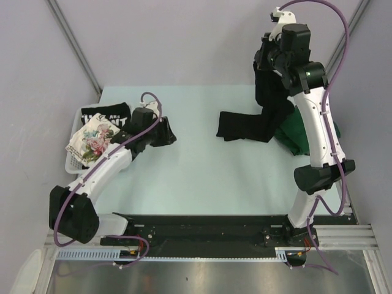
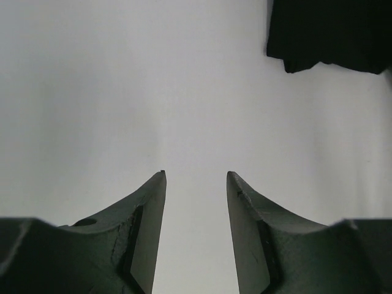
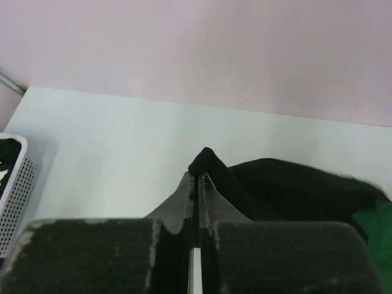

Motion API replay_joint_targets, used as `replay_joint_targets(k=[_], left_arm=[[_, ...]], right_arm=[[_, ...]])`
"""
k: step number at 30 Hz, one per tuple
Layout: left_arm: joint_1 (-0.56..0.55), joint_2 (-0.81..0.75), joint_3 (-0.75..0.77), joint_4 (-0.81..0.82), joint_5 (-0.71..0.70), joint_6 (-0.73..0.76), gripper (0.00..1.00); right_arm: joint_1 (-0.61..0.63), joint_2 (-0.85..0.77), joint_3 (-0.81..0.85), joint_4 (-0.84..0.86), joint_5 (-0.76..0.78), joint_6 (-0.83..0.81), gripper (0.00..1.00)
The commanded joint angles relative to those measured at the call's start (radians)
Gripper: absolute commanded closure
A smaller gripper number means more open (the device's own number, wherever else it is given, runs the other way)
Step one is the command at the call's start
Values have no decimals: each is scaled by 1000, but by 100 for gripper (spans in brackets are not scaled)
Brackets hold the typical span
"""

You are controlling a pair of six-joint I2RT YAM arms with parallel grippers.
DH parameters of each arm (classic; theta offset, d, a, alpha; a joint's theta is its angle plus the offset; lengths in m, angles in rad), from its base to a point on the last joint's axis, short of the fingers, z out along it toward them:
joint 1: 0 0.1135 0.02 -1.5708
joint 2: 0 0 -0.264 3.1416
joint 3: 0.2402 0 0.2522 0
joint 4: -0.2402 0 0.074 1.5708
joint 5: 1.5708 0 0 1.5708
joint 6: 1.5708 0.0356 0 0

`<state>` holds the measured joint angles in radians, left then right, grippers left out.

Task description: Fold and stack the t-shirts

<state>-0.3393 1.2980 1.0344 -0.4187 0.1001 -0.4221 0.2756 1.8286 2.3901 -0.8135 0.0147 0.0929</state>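
Observation:
My right gripper [image 1: 264, 61] is raised high at the back right and is shut on a pinched fold of the plain black t-shirt [image 1: 245, 125]. The shirt hangs from the jaws and trails onto the table. In the right wrist view the jaws [image 3: 199, 176] are closed with black cloth [image 3: 294, 184] bulging above the tips. A dark green t-shirt [image 1: 301, 139] lies bunched behind the right arm. My left gripper [image 1: 168, 135] hovers low over the left of the table, open [image 2: 195, 174], nothing between its fingers. A corner of the black shirt [image 2: 331, 30] lies ahead of it.
A white slatted basket [image 1: 72, 162] stands at the table's left edge. It holds a black t-shirt with white lettering [image 1: 104, 113] and a white floral-print t-shirt [image 1: 92, 142]. The basket's wall [image 3: 13, 190] also shows at the left of the right wrist view.

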Motion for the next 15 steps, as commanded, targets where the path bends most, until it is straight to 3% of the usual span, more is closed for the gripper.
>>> replay_joint_targets(k=[1,7,15], left_arm=[[-73,40,4,70,50,-41,51],[-171,136,15,139,65,-75,51],[-289,412,213,189,93,-89,50]], right_arm=[[17,-43,-17,59,13,-19,100],[14,-71,-83,62,30,-33,100],[-4,-159,-239,71,71,-58,100]])
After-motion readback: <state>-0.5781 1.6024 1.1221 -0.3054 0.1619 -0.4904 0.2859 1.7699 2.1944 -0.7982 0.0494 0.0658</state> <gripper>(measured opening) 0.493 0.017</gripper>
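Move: The right hand holds the black t-shirt's upper end; its lower end lies on the table some 44 cm below, about 4 cm farther out and straight in line sideways. The green folded t-shirt is about 29 cm to that hand's right, 3 cm ahead and as far below. From the empty left hand, the black shirt's lying end is roughly 30 cm right, 17 cm ahead and 17 cm down; the white basket stands about 36 cm left and 11 cm ahead, some 13 cm lower. Keeping its shut pinch on the black shirt, the right hand lowers it about 5 cm almost straight down towards the table, the fingers tipping down slightly. The left hand, half open and touching nothing, sweeps some 11 cm right and about 6 cm down, in towards the shirt, its fingers swinging clockwise. ##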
